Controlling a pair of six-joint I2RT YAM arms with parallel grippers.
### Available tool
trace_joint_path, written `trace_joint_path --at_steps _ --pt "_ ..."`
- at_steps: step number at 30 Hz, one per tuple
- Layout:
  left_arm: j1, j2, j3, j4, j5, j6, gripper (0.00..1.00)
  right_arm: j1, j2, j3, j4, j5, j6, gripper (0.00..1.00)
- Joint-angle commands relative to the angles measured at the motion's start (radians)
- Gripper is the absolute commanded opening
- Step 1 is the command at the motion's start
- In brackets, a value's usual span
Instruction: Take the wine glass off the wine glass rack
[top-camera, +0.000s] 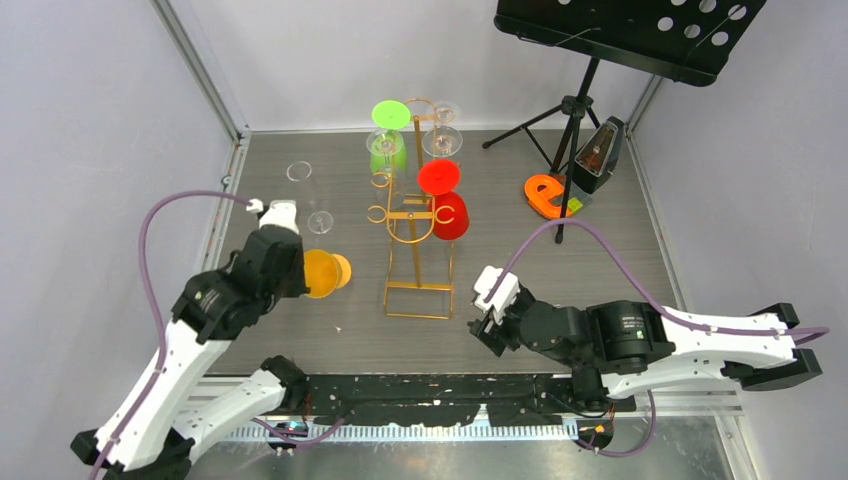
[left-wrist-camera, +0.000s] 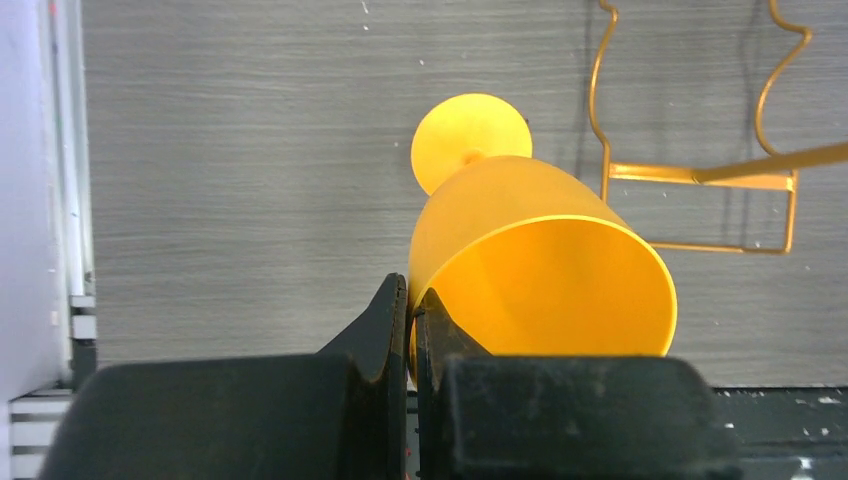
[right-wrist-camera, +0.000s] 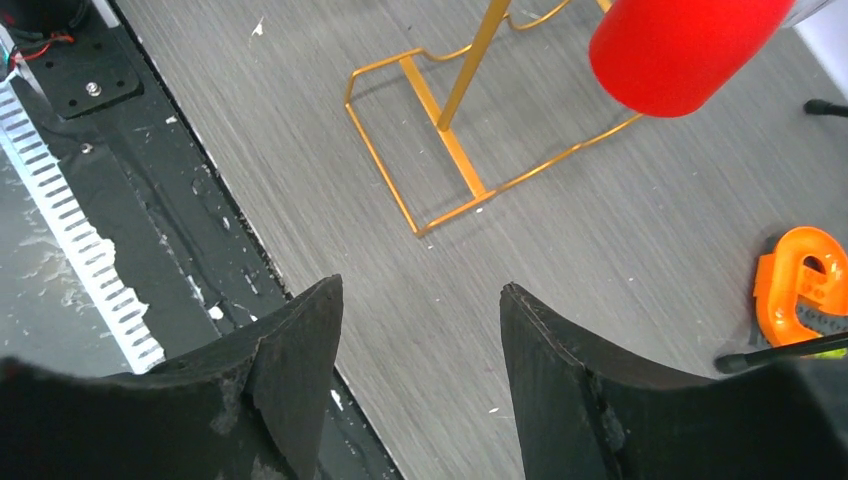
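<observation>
The gold wire wine glass rack (top-camera: 415, 232) stands mid-table, its base (right-wrist-camera: 450, 140) also in the right wrist view. A green wine glass (top-camera: 387, 142), a clear one (top-camera: 441, 130) and a red one (top-camera: 446, 205) hang on it. My left gripper (top-camera: 303, 272) is shut on the rim of an orange wine glass (top-camera: 324, 272), held on its side left of the rack base. In the left wrist view the fingers (left-wrist-camera: 395, 320) pinch the orange bowl's wall (left-wrist-camera: 540, 250). My right gripper (top-camera: 482, 322) stands open and empty near the front edge, right of the rack.
A clear wine glass (top-camera: 319, 221) sits at the left. A black music stand (top-camera: 630, 30), a metronome (top-camera: 600, 152) and an orange object (top-camera: 547, 195) are at the back right. Grey walls close in both sides.
</observation>
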Motion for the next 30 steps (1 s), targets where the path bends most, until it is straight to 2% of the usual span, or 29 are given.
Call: trace_joint_path --at_steps 1,6,12,19,30 --pt "0.014 0.125 0.105 0.017 -0.079 0.092 0.0 0.003 0.034 0.038 -0.008 -0.034 0.093 0.64" --pt "0.11 0.243 0.183 0.065 -0.001 0.161 0.0 0.003 0.035 0.024 0.014 -0.047 0.137 0.63" --pt "0.253 0.359 0.25 0.099 0.163 0.216 0.0 0.004 -0.01 -0.014 0.026 -0.07 0.185 0.63" --pt "0.379 0.5 0.314 0.101 0.239 0.248 0.0 0.003 -0.057 -0.059 0.035 -0.087 0.216 0.63" --pt "0.515 0.625 0.313 0.136 0.303 0.255 0.0 0.003 -0.121 -0.119 0.054 -0.109 0.245 0.63"
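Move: Some 15 cm ahead of the left hand, about in line with it and 22 cm below, is the free table spot for the yellow wine glass it holds by the rim. The clear wine glass stands about 24 cm ahead and 3 cm left of the hand, its middle 11 cm lower; the rack's middle is roughly 20 cm ahead, 22 cm right and 5 cm lower. From the right hand the free spot lies some 23 cm ahead, 35 cm left and 24 cm below. Carrying the yellow glass by its still-pinched rim, the left hand travels forward about 12 cm towards the clear glass, drifting slightly left and sinking about 3 cm near the end, while the wrist tips some 20 degrees further down. The empty right hand eases a few centimetres down and back, its fingers staying open. ##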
